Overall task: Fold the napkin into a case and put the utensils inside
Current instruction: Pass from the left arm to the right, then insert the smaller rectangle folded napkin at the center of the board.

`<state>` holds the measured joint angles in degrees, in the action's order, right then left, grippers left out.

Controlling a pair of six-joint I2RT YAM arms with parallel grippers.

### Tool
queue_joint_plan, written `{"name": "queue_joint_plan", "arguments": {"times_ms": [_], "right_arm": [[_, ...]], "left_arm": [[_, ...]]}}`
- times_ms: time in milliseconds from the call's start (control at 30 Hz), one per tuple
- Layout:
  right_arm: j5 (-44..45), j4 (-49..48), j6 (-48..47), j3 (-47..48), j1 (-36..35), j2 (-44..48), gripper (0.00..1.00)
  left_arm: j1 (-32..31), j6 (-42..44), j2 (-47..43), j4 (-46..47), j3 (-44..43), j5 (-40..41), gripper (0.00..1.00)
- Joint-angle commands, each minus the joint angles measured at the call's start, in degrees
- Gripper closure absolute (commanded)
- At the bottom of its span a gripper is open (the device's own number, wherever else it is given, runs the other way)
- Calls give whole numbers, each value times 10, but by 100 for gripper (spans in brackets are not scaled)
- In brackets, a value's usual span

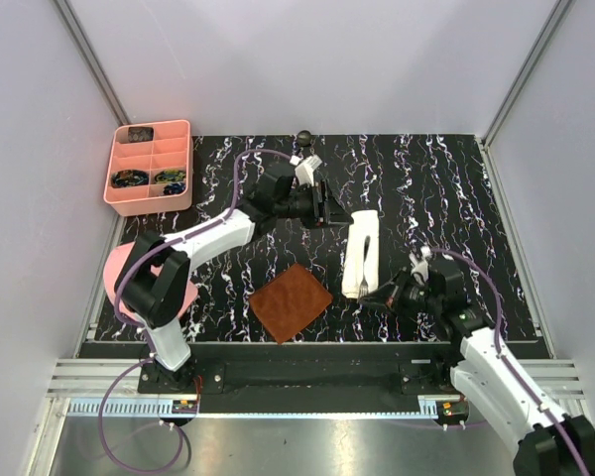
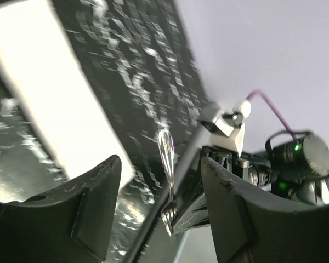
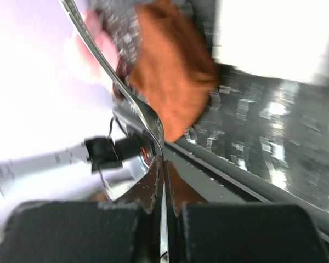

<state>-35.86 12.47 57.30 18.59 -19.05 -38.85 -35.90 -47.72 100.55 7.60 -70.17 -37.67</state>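
The napkin, folded into a narrow cream-white case (image 1: 362,250), lies right of the table's middle; it shows as a bright white strip (image 2: 55,87) in the left wrist view. My right gripper (image 1: 385,295) (image 3: 164,159) is at the case's near end, shut on the head end of the grey metal fork (image 1: 363,291) (image 3: 101,60), whose handle sticks out away from the jaws. My left gripper (image 1: 329,210) (image 2: 160,161) hovers by the case's far end, open and empty. Its fingers (image 2: 93,208) frame the distant fork (image 2: 166,164).
A brown textured mat (image 1: 291,301) lies near the front edge, left of the case. A pink compartment tray (image 1: 149,167) with small items stands at the back left. A pink object (image 1: 122,270) sits under the left arm. A small dark item (image 1: 304,136) rests at the back edge.
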Motion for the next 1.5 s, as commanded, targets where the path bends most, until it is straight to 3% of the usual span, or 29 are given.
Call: {"name": "queue_joint_plan", "arguments": {"times_ms": [0, 167, 367, 833, 1467], "right_arm": [[-42, 5, 91, -61, 43, 37, 100], [-30, 3, 95, -69, 57, -2, 100], [-39, -2, 58, -47, 81, -96, 100], [-112, -51, -21, 24, 128, -275, 100], [-131, -167, -36, 43, 138, -407, 100]], "left_arm": [[2, 56, 14, -67, -58, 118, 38], [-15, 52, 72, -66, -86, 124, 76], [-46, 65, 110, -61, -89, 130, 90], [-71, 86, 135, -71, -101, 167, 93], [-83, 91, 148, -88, -94, 179, 95]]}}
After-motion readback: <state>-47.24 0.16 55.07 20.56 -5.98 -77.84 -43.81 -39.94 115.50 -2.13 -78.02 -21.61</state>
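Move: The folded napkin's middle lies about 5 cm to the left hand's right, a couple of centimetres ahead and some 18 cm below; the fork, already let go by this hand, has its middle roughly 8 cm back, 6 cm to its right and 8 cm below. From the right hand, which pinches the fork by its head, the napkin's middle is about 18 cm ahead, 1 cm left and 11 cm below; the brown cloth lies some 4 cm ahead and 18 cm left. Still pinching the fork's head, the right hand carries it down about 8 cm to the napkin, first easing slightly back and right while its fingers tip more steeply down, then pushing some 5 cm forward. The left hand shuts its empty fingers and, after a short swing forward and back, sinks about 12 cm and slightly right towards the napkin, tilting further down; whether it touches fork or napkin can't be told. ##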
